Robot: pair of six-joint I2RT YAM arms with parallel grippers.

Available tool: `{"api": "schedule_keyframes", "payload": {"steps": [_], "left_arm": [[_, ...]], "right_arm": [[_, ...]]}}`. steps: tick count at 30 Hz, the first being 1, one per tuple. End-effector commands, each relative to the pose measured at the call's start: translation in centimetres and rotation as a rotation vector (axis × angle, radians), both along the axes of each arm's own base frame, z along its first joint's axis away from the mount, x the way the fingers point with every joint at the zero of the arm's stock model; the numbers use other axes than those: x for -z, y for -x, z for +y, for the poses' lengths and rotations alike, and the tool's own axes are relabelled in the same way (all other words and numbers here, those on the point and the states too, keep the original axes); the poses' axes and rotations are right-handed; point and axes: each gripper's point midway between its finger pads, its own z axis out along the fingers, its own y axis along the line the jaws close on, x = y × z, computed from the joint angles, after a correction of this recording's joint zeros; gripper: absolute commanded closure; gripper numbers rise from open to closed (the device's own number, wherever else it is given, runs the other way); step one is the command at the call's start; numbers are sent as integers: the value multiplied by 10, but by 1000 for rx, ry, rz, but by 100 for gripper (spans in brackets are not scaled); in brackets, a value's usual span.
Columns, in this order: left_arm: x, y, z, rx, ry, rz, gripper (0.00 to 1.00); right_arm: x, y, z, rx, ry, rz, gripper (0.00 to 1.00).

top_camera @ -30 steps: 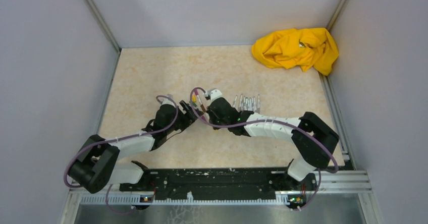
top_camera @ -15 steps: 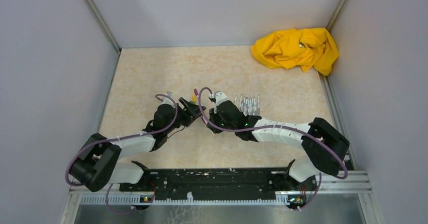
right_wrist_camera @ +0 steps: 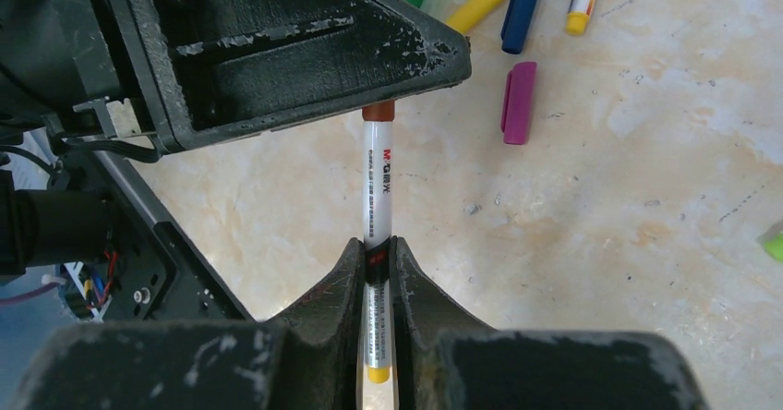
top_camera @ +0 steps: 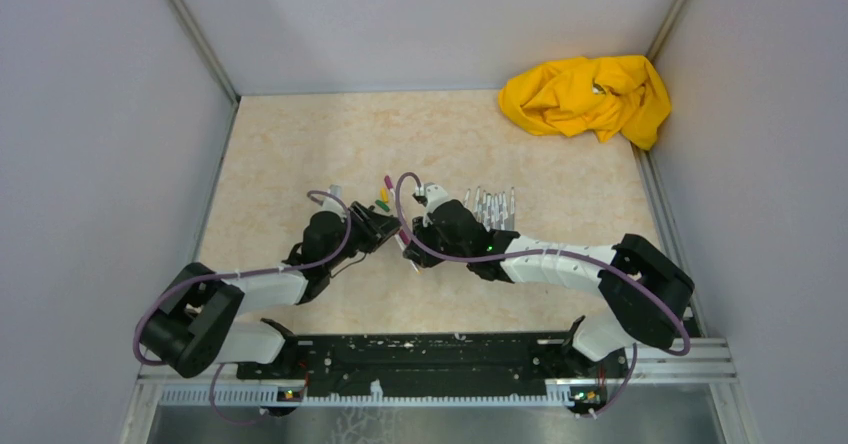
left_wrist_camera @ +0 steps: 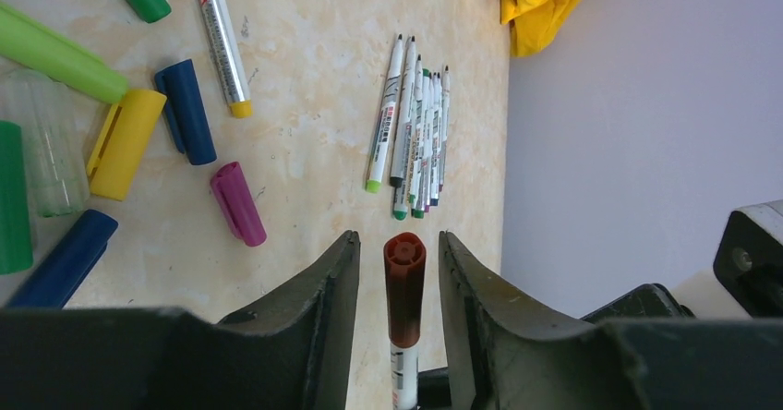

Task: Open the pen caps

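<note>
My right gripper [right_wrist_camera: 376,244] is shut on the grey-white barrel of a pen [right_wrist_camera: 378,179] and holds it above the table. The pen's red-brown cap [left_wrist_camera: 404,281] stands between my left gripper's [left_wrist_camera: 398,236] jaws, with a narrow gap showing on each side. In the top view the two grippers meet at mid-table, left [top_camera: 392,230] and right [top_camera: 415,244]. Loose pen caps lie on the table: magenta [left_wrist_camera: 238,203], dark blue [left_wrist_camera: 186,112], yellow [left_wrist_camera: 125,142] and green [left_wrist_camera: 60,52]. Several uncapped pens [left_wrist_camera: 411,133] lie side by side in a row.
A crumpled yellow cloth [top_camera: 588,94] sits in the far right corner. One more pen with a yellow end [left_wrist_camera: 220,36] lies by the loose caps. Grey walls [top_camera: 120,114] enclose the table left, back and right.
My left gripper has moved onto the held pen's capped end and its jaws have narrowed around the red-brown cap. The right gripper shifted slightly toward my base, still gripping the pen.
</note>
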Motion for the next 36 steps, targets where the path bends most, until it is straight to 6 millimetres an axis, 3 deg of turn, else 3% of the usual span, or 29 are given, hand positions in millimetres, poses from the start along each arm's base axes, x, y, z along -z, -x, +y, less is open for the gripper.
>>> {"api": "schedule_keyframes", "payload": {"steps": [1, 13, 18, 21, 36], "left_arm": [[-7, 3, -4, 24, 29, -30, 60], [-6, 7, 1, 16, 18, -40, 68], [-8, 8, 1, 25, 18, -52, 83], [-10, 9, -1, 39, 20, -63, 100], [-20, 15, -8, 94, 39, -92, 100]], "right_arm": [[-23, 2, 8, -18, -87, -27, 100], [-17, 4, 4, -9, -75, -19, 100], [-17, 4, 3, -8, -73, -19, 100], [-16, 4, 2, -6, -71, -19, 100], [-20, 5, 13, -52, -83, -23, 100]]}}
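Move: The brown cap already sits between my half-open left fingers, about level with the hand point and within a centimetre of it. On the table some 9 cm below that hand, the purple cap lies about 2 cm back and 2 cm right, and the navy cap almost directly underneath. From my right hand, which holds this pen's white barrel, the brown cap is about 6 cm ahead, 4 cm left and slightly higher. I close my left fingers from about half open until they pinch the brown cap from both sides and stall on it, squeezing firmly. Meanwhile the left hand eases back about 1 cm, with hardly any turn. My right hand keeps its grip on the white barrel, drifting back and down under 1 cm, then all but holding still. ##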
